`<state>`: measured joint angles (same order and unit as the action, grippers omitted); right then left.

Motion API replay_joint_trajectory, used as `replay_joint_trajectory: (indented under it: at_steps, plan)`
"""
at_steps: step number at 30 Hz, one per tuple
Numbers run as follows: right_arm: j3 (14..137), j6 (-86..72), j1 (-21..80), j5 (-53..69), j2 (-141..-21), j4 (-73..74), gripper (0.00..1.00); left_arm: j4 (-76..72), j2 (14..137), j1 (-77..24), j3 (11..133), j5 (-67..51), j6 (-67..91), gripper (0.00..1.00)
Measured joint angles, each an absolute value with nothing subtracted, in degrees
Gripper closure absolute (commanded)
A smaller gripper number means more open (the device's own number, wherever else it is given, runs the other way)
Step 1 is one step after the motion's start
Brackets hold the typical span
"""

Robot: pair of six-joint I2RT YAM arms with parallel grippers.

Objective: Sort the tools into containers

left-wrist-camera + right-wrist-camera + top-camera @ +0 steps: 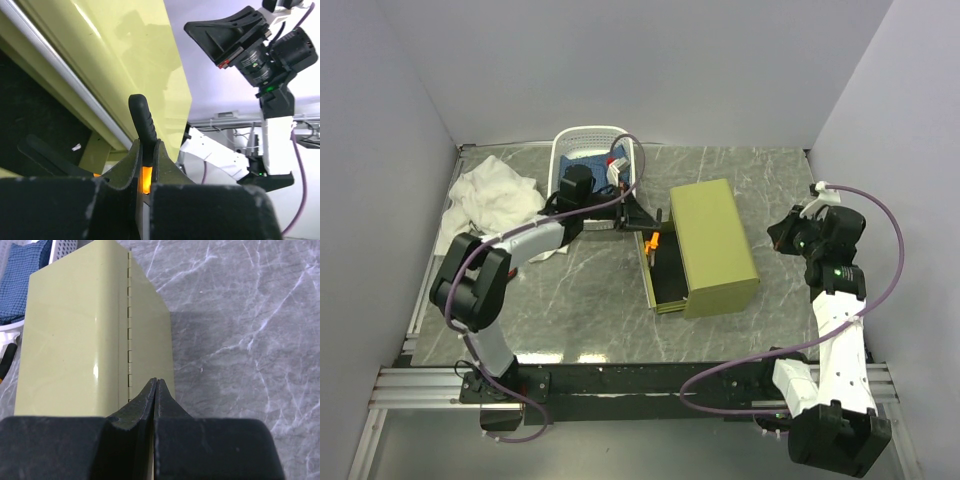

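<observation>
My left gripper (645, 230) is shut on the pliers (654, 243), held by one orange-black handle over the far end of the open drawer (665, 285) of the olive-green chest (715, 245). In the left wrist view the black handle (142, 117) sticks up between the fingers of the left gripper (146, 145), with orange showing lower down, next to the chest wall (125, 60). My right gripper (782, 232) hangs to the right of the chest, shut and empty. The right wrist view has the right gripper (155, 382) beside the chest's hinged side (75, 340).
A white perforated basket (582, 137) with blue fabric (25, 280) stands at the back, behind my left wrist. A crumpled white cloth (495, 195) lies at the back left. Grey walls close in the marble table (590, 310) on three sides.
</observation>
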<state>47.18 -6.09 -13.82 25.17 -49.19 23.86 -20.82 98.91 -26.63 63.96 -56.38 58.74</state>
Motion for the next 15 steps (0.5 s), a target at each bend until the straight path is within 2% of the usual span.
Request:
replay_joint_trajectory:
  at_steps: [7,8,10,11,12,14,15]
  plan:
    - [47.2,-5.8,-14.9,24.8,-49.2,24.6,1.0,-29.6,103.8,-27.4,64.0,-57.1,65.8,0.99]
    - [47.2,-5.8,-15.0,24.8,-49.2,24.7,1.0,-29.8,104.5,-27.5,64.0,-57.1,66.0,0.96]
    - [47.2,-5.7,-15.1,24.7,-49.2,24.9,1.0,-28.7,106.3,-28.0,64.6,-57.0,65.8,0.85]
    - [47.2,-5.7,-15.1,24.7,-49.2,24.9,1.0,-27.6,107.1,-28.4,65.3,-56.8,65.2,0.67]
    - [47.2,-5.7,-15.2,24.7,-49.3,24.9,1.0,-25.7,107.9,-29.0,66.1,-56.4,64.2,0.58]
    - [47.2,-5.7,-15.3,24.7,-49.4,24.9,1.0,-22.6,108.6,-30.0,67.1,-55.7,62.5,0.47]
    - [47.2,-5.7,-15.4,24.7,-49.4,24.9,1.0,-20.8,108.7,-30.5,67.5,-55.5,61.7,0.46]
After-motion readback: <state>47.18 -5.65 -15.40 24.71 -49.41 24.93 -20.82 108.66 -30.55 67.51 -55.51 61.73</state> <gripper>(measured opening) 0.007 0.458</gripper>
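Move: The left hand holds the orange-handled pliers beside the open drawer. The middle of the drawer lies about 5 cm to its right, 1 cm back and some 19 cm below. The green toolbox body stands roughly 15 cm to the hand's right and 2 cm farther out; the white basket is about 20 cm ahead and 12 cm to the left, both well below. From the right hand the drawer lies some 27 cm to the left, level with it and about 19 cm below. The left fingers, still pinching the pliers by one black-tipped handle, let go of them over the open drawer, opening from nearly shut to about half wide only towards the end. Before and during that, the hand eases right, then mainly sinks, about 5 cm down and 3.5 cm right in all, towards the drawer's middle, with a slight wrist tilt of under 10 degrees. ##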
